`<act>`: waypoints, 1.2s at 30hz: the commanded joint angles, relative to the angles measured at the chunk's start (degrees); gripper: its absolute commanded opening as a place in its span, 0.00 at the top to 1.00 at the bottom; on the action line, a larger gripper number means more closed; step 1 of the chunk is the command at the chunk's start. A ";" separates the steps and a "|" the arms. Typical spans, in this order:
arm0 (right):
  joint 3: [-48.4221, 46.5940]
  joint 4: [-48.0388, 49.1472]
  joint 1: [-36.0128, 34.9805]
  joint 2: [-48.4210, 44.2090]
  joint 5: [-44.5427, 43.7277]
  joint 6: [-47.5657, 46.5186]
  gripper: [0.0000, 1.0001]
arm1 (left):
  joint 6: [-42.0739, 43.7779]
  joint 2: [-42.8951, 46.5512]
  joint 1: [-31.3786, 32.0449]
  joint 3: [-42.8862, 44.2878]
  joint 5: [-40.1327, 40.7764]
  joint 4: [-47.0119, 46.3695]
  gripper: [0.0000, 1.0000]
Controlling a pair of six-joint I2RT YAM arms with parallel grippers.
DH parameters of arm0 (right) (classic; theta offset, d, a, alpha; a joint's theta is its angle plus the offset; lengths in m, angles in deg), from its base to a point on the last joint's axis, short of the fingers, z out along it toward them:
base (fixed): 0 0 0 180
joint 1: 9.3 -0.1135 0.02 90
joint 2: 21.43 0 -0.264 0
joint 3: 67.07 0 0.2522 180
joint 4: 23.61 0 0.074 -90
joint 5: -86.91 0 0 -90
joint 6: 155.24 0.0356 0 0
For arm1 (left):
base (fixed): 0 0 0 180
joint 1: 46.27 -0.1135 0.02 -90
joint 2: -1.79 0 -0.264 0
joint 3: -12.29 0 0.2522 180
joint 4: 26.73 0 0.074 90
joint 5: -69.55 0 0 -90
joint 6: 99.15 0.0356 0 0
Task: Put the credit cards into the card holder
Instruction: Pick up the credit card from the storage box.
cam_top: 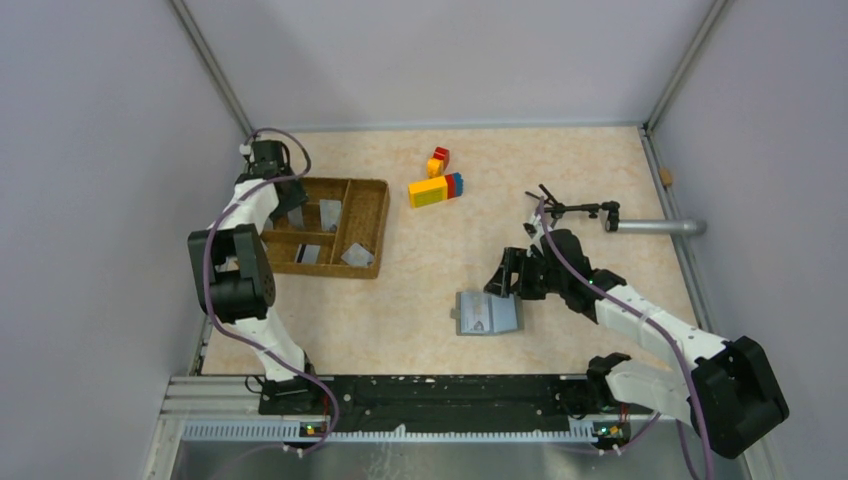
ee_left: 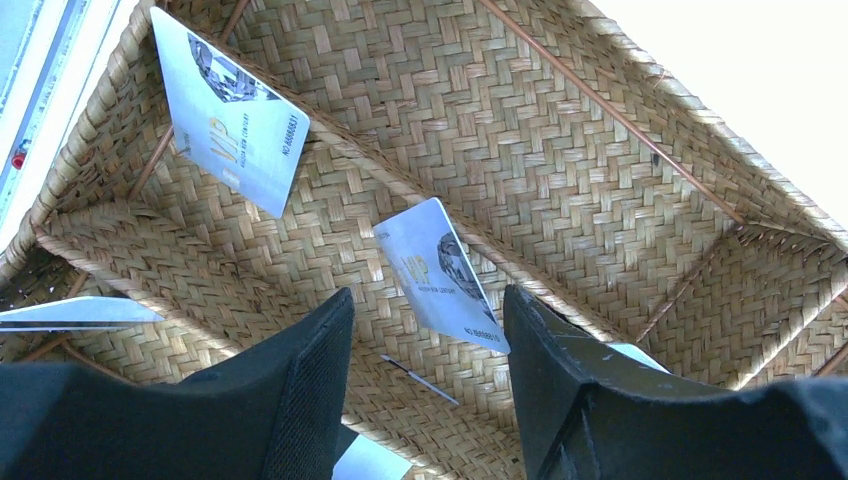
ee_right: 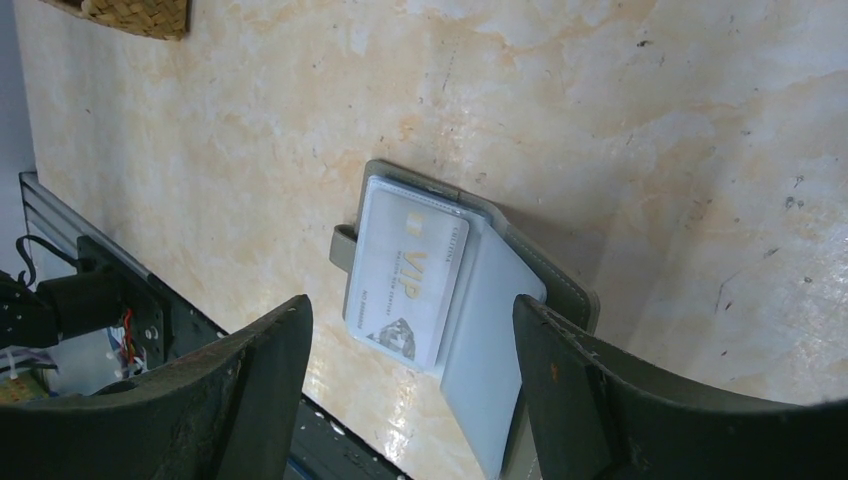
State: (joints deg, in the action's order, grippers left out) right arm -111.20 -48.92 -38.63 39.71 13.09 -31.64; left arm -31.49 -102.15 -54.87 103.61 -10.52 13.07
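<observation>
The card holder [cam_top: 487, 313] lies open on the table, grey-blue inner panels up. In the right wrist view one silver credit card [ee_right: 410, 270] lies on the card holder [ee_right: 492, 345]. My right gripper [ee_right: 410, 350] hangs open above them; from above the right gripper [cam_top: 505, 283] is at the holder's far edge. Several more credit cards [cam_top: 330, 213] sit in the brown wicker tray [cam_top: 380, 225]. My left gripper [ee_left: 430, 340] is open over the tray, jaws either side of a leaning card [ee_left: 440, 275], not touching it. Another card [ee_left: 232, 110] leans in the neighbouring compartment.
Coloured toy bricks [cam_top: 437, 185] lie at the far middle of the table. A metal pole with a black clamp [cam_top: 650, 226] reaches in from the right wall. A black rail [cam_top: 430, 390] runs along the near edge. The tray's woven dividers [ee_left: 560, 130] stand between compartments.
</observation>
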 commanded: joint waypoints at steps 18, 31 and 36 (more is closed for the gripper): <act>0.43 1.93 0.66 -1.55 0.07 0.54 0.28 | 1.28 1.41 -1.35 -2.11 1.76 -2.86 0.56; 0.51 1.45 0.71 -2.13 -0.25 0.76 0.28 | 0.57 0.14 -1.51 -2.73 -0.30 -2.66 0.65; 0.41 0.80 0.67 -2.99 -0.86 0.85 0.28 | 0.47 0.68 -1.51 -2.48 -0.35 -2.66 0.76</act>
State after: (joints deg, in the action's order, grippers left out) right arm -110.92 -48.90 -38.63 38.51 13.03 -31.11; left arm -31.17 -101.84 -56.00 101.25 -10.56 12.24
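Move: Right beneath the left fingertips, about 3 cm down and neither ahead nor to the side, leans the middle credit card of the storage box, already askew. Another card stands some 7 cm to the left of it and a third about 7 cm to its right, both level with it; a card in the front compartment lies roughly 8 cm back and 2 cm right of the hand. From the right hand, the middle card is about 17 cm ahead and 43 cm left. Closing around the middle card, the left hand eases down and back towards it, about 1 cm each way, and slides nearly 1 cm left, its tilt unchanged. The half-open fingers narrow steadily to roughly half their gap, one on each side of the card's upper part, and come into touch with it. ##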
